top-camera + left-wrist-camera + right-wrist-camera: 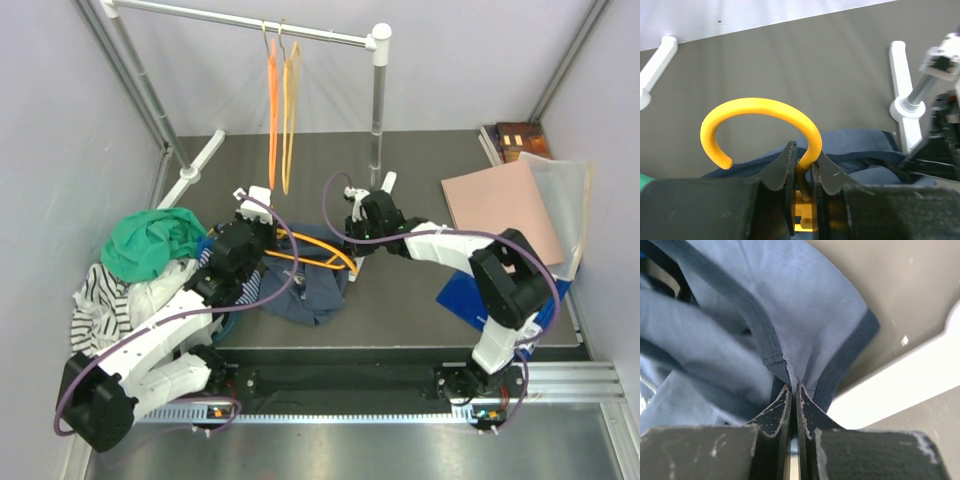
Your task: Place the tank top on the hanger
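The yellow-orange hanger (312, 250) is held up over the dark navy tank top (305, 292), which is heaped on the table between the two arms. My left gripper (268, 238) is shut on the hanger's neck, just below the curved hook (760, 106). In the left wrist view the neck sits pinched between the fingers of the left gripper (803, 161), with the tank top (862, 146) behind it. My right gripper (354, 252) is at the hanger's right end. In the right wrist view the right gripper (793, 391) is shut on a hemmed fold of the tank top (805, 305).
A clothes rack (378, 100) stands at the back with two orange hangers (281, 110) on its rail; its white foot (900, 382) lies right beside my right gripper. A green garment (150, 242) and striped cloth (100, 300) lie at the left. A pink folder (500, 205) lies at the right.
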Motion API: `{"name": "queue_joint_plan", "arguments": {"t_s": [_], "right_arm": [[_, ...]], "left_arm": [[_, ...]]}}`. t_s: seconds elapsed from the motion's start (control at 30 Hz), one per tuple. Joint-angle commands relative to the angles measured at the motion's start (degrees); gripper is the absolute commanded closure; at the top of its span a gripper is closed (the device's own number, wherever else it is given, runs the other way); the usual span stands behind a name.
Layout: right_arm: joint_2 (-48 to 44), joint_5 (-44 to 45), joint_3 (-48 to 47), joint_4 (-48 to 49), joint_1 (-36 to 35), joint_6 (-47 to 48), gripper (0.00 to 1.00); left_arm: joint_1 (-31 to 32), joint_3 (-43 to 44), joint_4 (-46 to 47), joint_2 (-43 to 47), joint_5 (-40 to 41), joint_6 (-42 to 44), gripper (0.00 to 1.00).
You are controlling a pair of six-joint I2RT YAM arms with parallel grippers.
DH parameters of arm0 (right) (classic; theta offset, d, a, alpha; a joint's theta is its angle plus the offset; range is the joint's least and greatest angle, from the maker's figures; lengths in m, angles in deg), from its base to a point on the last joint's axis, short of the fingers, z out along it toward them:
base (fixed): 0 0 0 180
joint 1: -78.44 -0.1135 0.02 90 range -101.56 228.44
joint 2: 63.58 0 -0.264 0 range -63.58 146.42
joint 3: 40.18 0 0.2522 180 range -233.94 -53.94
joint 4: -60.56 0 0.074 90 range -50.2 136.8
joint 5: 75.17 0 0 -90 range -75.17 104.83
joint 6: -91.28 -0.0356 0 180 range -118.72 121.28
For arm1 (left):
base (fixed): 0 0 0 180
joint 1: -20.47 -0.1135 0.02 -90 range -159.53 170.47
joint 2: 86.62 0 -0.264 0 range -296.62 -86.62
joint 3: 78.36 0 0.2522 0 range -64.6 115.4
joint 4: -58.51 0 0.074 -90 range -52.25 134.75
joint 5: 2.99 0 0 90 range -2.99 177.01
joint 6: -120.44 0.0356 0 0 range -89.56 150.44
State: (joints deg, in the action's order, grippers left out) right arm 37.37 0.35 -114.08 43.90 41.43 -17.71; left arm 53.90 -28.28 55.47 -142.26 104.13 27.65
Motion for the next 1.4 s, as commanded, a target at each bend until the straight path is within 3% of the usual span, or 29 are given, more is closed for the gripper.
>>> {"name": "queue_joint_plan", "arguments": {"t_s": [0.0,0.43,0.87,1.37], "right_arm": [[-8.56,1.03,-2.09,-5.97,0.63,2.28,1.00],[-18.68,0.33,0.02,-21.00,0.63,4.74,1.00],[-19.73,-0.55,1.96,-22.24,0.45,4.74,1.00],[-21.41,-1.34,-3.05,-22.68,-0.77,3.25,1.00]], "left_arm": [[0.06,0.60,1.85,0.62,7.55,3.56,1.00],[0.32,-0.01,6.68,-1.14,11.26,3.75,1.00],[0.32,-1.51,9.67,-0.96,11.44,2.88,1.00],[0.41,-3.09,9.32,-0.52,9.86,0.15,1.00]]}}
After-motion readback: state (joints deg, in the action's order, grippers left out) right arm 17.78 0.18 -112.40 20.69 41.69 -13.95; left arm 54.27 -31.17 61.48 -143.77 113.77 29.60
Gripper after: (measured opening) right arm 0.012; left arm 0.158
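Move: Just ahead of the hanger's right end, the shut right fingers already hold a fold of the tank top's edge close above the table. That end lies about 9 cm back, 3 cm right and some 7 cm above the right hand; the tank top's middle is 10 cm back and 9 cm left, slightly lower, and the rack foot 4 cm ahead and 6 cm right. From the left hand, the tank top's middle is about 6 cm back, 8 cm right and 17 cm down. Lifting the pinched tank top edge, the right hand rises about 7 cm while drawing back and right, dips a few centimetres as it goes on back, then rises again beside the hanger's right end, still gripping. The left hand keeps its hold below the hanger's hook, shifts some 2.5 cm left and turns about 10 degrees counter-clockwise, swinging that end forward towards the lifted edge. ##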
